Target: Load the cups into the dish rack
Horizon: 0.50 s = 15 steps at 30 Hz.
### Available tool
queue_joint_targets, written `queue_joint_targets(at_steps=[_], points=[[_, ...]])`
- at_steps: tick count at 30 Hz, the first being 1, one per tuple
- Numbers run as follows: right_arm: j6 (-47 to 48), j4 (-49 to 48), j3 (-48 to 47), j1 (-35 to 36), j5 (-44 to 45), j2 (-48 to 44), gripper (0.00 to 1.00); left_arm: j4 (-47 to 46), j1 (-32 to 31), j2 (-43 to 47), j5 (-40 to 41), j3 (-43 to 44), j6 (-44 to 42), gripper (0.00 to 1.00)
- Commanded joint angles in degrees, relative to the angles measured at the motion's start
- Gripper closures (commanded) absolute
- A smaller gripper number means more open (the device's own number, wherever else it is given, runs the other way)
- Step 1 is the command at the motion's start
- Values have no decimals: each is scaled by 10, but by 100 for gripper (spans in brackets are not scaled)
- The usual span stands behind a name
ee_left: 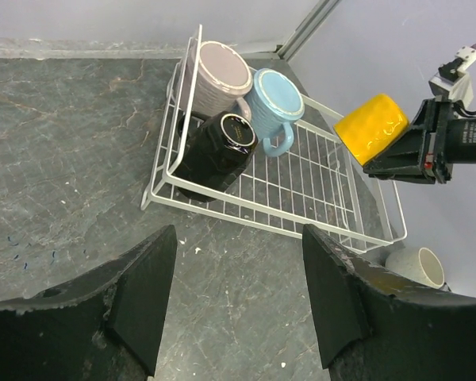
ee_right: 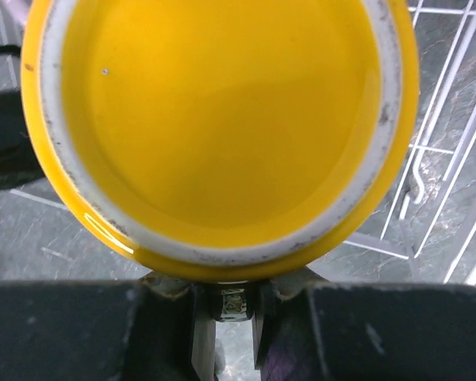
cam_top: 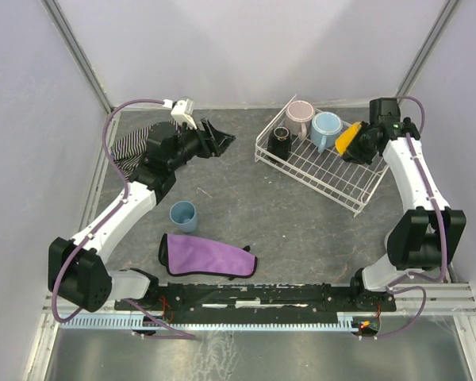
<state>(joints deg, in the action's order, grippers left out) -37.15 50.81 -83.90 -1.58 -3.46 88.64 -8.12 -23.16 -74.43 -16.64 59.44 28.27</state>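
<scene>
The white wire dish rack (cam_top: 331,174) stands at the back right. In it sit a pale pink cup (cam_top: 300,113), a light blue cup (cam_top: 327,127) and a black cup (cam_top: 281,139) lying tilted at the left end. My right gripper (cam_top: 359,143) is shut on a yellow cup (cam_top: 348,137), holding it tilted over the rack's right part; in the right wrist view the yellow cup (ee_right: 222,119) fills the frame. My left gripper (cam_top: 222,140) hangs open and empty left of the rack. A dusty-blue cup (cam_top: 183,215) stands on the table. A cream-white mug (ee_left: 419,266) sits beyond the rack's right end.
A purple cloth (cam_top: 206,255) lies near the front centre. A striped cloth (cam_top: 131,144) lies at the back left, under the left arm. Grey walls close in the table on three sides.
</scene>
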Motion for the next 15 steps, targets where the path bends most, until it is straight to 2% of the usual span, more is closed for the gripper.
queue_joint_targets(at_steps=[1, 15], points=[[5, -72, -28, -4, 65, 19, 99, -4, 7, 22, -9, -3, -24, 29], [49, -118, -69, -5, 179, 127, 99, 5, 14, 27, -6, -15, -27, 29]])
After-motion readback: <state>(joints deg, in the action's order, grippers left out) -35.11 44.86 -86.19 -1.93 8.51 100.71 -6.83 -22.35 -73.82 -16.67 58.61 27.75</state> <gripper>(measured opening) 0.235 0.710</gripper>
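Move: The yellow cup, still pinched in the right hand, is bound for the free wire slot at the dish rack's right end, about 10 cm ahead of that hand, 5 cm to its right and 12 cm below. At much the same depth below, the light blue cup stands 13 cm ahead and 4 cm left, the pink cup 17 ahead and 12 left, and the black cup 11 ahead and 19 left. From the left hand the slot is some 11 cm ahead, 37 cm right and 22 cm down. The yellow cup is lowered about 6 cm towards the free slot beside the light blue cup while the right hand also carries it some 4 cm forward and as much to the right, in one steady slanting path. The wrist rolls about 10 degrees, its left side dipping, and the fingers keep their hold on the cup. ##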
